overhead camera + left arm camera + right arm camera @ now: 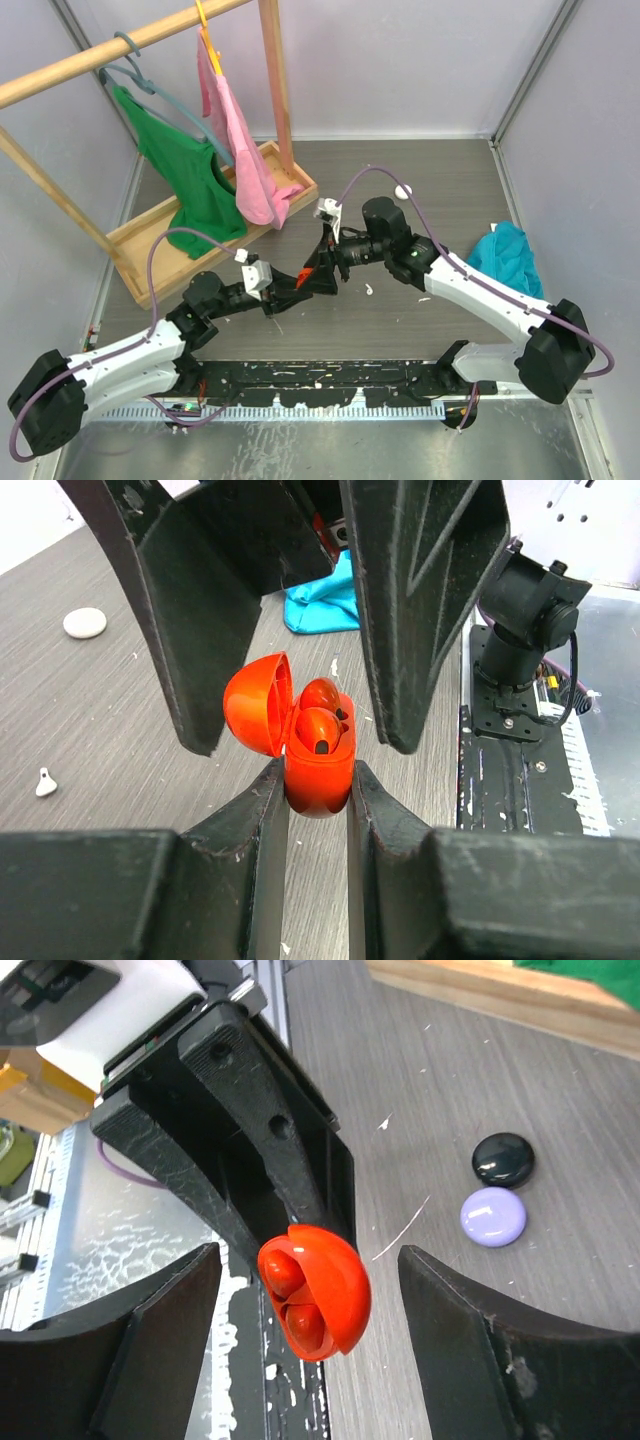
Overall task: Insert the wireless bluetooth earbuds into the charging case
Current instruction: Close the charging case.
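A red charging case (320, 780) hangs above the table, pinched at its base by my left gripper (318, 785), which is shut on it. Its lid (258, 705) stands open to the back. Two red earbuds (318, 725) sit side by side in the case's wells. My right gripper (310, 1300) is open, its fingers (200, 610) standing on either side of the case (335, 1305) without touching it. In the top view both grippers meet at the case (305, 280) in the middle of the table. A loose white earbud (44, 782) lies on the table just to the right of the grippers' meeting point.
A black round case (503, 1158) and a lilac one (493, 1216) lie on the table below my left gripper. A white round case (403, 191) sits further back. A teal cloth (505, 255) is at the right. The wooden clothes rack (215, 215) stands at the back left.
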{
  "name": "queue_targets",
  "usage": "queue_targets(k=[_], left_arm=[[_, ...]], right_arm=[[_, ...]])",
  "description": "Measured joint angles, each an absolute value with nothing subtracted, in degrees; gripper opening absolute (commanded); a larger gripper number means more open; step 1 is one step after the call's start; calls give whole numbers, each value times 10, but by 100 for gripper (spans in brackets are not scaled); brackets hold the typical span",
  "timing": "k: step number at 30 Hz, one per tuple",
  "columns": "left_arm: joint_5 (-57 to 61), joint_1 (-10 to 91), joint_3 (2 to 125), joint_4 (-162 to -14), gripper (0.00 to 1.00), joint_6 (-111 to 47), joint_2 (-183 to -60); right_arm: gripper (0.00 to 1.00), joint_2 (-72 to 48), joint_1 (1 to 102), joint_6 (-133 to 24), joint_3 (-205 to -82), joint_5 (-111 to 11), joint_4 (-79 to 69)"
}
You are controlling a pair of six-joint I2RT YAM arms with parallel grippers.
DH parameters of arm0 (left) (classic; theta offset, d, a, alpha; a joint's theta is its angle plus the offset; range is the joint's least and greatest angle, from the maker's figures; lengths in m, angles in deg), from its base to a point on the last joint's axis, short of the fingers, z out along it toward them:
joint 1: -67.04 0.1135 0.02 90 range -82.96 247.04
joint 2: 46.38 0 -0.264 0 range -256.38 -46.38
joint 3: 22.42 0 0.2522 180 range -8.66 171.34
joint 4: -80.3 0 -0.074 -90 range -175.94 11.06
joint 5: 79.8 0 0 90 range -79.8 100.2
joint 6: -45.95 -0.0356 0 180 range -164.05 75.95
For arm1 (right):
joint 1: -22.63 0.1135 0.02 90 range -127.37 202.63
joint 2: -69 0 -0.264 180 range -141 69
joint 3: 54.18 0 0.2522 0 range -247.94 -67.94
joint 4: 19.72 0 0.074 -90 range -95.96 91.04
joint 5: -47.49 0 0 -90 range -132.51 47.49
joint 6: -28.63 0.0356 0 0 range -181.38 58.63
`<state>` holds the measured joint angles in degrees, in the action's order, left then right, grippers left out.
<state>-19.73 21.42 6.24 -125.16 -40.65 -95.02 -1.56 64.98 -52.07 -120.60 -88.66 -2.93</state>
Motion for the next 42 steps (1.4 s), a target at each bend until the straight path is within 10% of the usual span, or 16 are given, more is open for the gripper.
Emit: queue_targets(k=[22, 42], left_arm=[[-134, 214, 62, -1240, 0, -327, -981], [73, 223, 163, -959, 3, -90, -1101]], right_arm=[[77, 16, 647, -569, -1203, -911, 10], [80, 109, 647, -525, -1073, -469, 1]])
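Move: Between the right hand's open fingers sits the red charging case, its lid half open on the forward side, its middle about 2 cm left of that hand and 1 cm below. The left hand holds the case, its middle some 2 cm to the hand's right and level. Below on the table, some 17 cm under the left hand, the purple case lies about 11 cm ahead and 5 cm left; the black case is 5 cm farther left of it. Drawing back about 1.5 cm, the right hand brings its forward fingertip against the lid to swing it shut while the left hand steadies the case. Then, fingers still wide open, the right hand pulls away from the case forward, right and down, turning clockwise. The left hand keeps its grip and sinks about 11 cm while going 6 cm forward, its fingers swinging to point forward-right and down. ##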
